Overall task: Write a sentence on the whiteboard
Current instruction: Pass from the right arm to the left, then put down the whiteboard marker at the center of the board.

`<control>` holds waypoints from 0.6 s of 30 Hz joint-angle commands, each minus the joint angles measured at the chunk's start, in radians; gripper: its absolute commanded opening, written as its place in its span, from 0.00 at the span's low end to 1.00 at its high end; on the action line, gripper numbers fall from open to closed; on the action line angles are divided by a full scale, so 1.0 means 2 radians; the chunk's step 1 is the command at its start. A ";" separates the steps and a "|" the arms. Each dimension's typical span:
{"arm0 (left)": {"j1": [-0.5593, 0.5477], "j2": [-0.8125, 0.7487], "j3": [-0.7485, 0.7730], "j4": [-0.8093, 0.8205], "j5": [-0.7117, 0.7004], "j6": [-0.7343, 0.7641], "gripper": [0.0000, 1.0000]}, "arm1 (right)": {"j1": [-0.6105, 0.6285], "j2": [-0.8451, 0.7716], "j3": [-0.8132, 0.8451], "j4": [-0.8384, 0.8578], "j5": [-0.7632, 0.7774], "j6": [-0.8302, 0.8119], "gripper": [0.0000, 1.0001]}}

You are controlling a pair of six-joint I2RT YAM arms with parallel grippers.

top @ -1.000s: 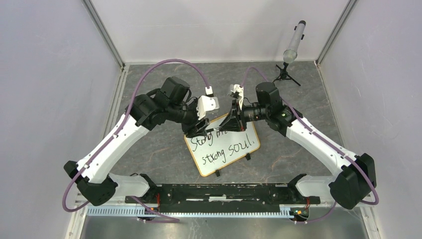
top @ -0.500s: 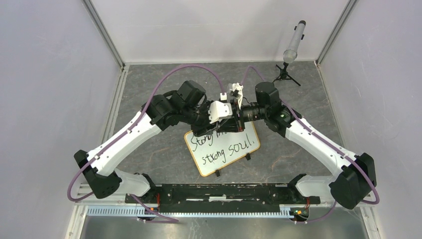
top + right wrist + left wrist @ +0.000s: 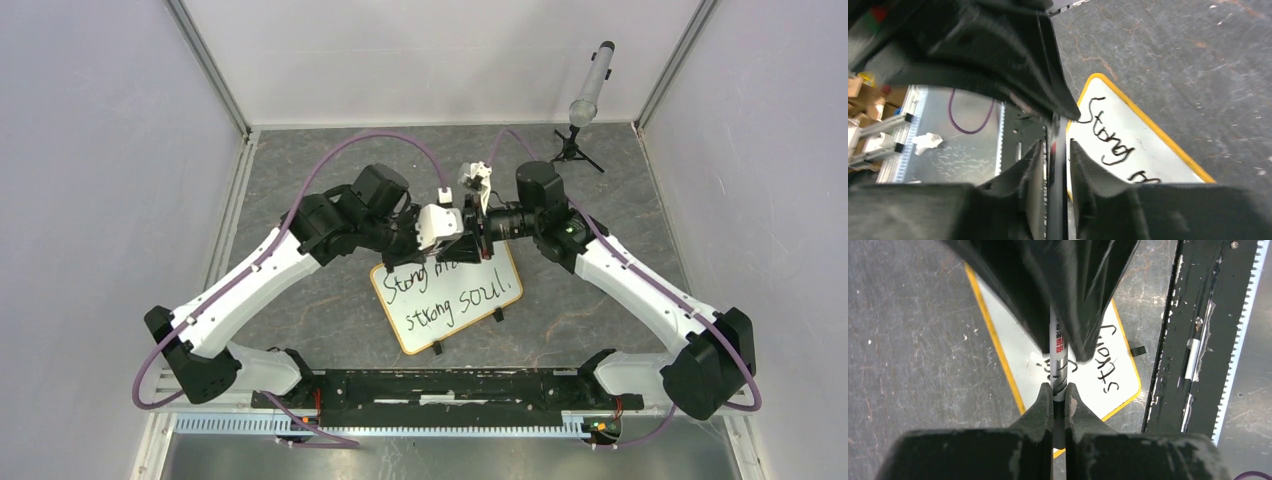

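Note:
The whiteboard [image 3: 450, 295] lies tilted mid-table, its orange frame round the handwritten "Strong ... strong soul!". Both grippers meet just above its far edge. My left gripper [image 3: 455, 235] [image 3: 1059, 392] is shut on a silver-and-black marker [image 3: 1058, 360]; both pads press its barrel. The right gripper [image 3: 478, 232] [image 3: 1055, 147] straddles the same marker [image 3: 1056, 165] from the other side, with a thin sliver of light between the barrel and one finger. The whiteboard [image 3: 1018, 355] [image 3: 1133, 145] shows under both wrists. The marker's tip is hidden.
A grey microphone on a small black tripod [image 3: 588, 95] stands at the back right. A black rail [image 3: 440, 385] runs along the near edge between the arm bases. Grey walls close in the left, right and far sides.
The left arm swung right to meet the right gripper and closed its jaws on the marker. The right arm stayed in place, its jaws easing slightly apart.

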 commanded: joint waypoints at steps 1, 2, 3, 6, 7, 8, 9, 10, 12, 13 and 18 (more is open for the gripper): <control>0.052 -0.032 -0.002 0.005 0.051 -0.025 0.02 | -0.030 -0.014 0.040 -0.019 -0.015 -0.011 0.40; 0.068 -0.036 0.001 0.008 0.071 -0.037 0.02 | -0.038 -0.016 0.046 -0.024 -0.015 -0.014 0.46; 0.092 -0.039 0.003 0.012 0.087 -0.051 0.02 | -0.050 -0.019 0.050 -0.027 -0.015 -0.017 0.53; 0.165 -0.042 0.013 0.019 0.131 -0.079 0.02 | -0.089 -0.027 0.064 -0.039 -0.015 -0.025 0.69; 0.188 -0.042 0.015 0.019 0.141 -0.088 0.02 | -0.102 -0.030 0.067 -0.045 -0.017 -0.030 0.74; 0.219 -0.040 0.017 0.019 0.148 -0.097 0.02 | -0.117 -0.032 0.072 -0.054 -0.016 -0.039 0.79; 0.244 -0.037 0.019 0.017 0.154 -0.106 0.02 | -0.131 -0.034 0.077 -0.068 -0.014 -0.049 0.83; 0.275 -0.032 0.021 0.013 0.160 -0.111 0.02 | -0.149 -0.035 0.082 -0.081 -0.013 -0.063 0.89; 0.327 -0.023 0.021 0.005 0.171 -0.118 0.02 | -0.185 -0.036 0.089 -0.112 -0.016 -0.095 0.93; 0.348 -0.020 0.019 0.004 0.170 -0.121 0.02 | -0.201 -0.037 0.091 -0.130 -0.017 -0.108 0.95; 0.458 -0.001 -0.018 0.002 0.141 -0.119 0.02 | -0.296 -0.031 0.096 -0.239 0.005 -0.219 0.97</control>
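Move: The marker's rear half is still between the right fingers, while the left fingers are already shut on its other end. The marker's middle lies level with both hands: about 4 cm right of the left hand and 2 cm above it, some 3 cm left of the right hand and 1 cm below it. The whiteboard stands some 19 cm beneath them, about 3 cm right of the left hand and 2 cm left of the right, neither ahead nor back. Spread the right fingers wide to let the marker's far end go, backing that hand off to the right and forward, some 17 cm, turning clockwise. At the same time swing the left gripper away to the left and forward, about 20 cm, keeping its pinch on the marker and turning some 40 degrees counter-clockwise. ##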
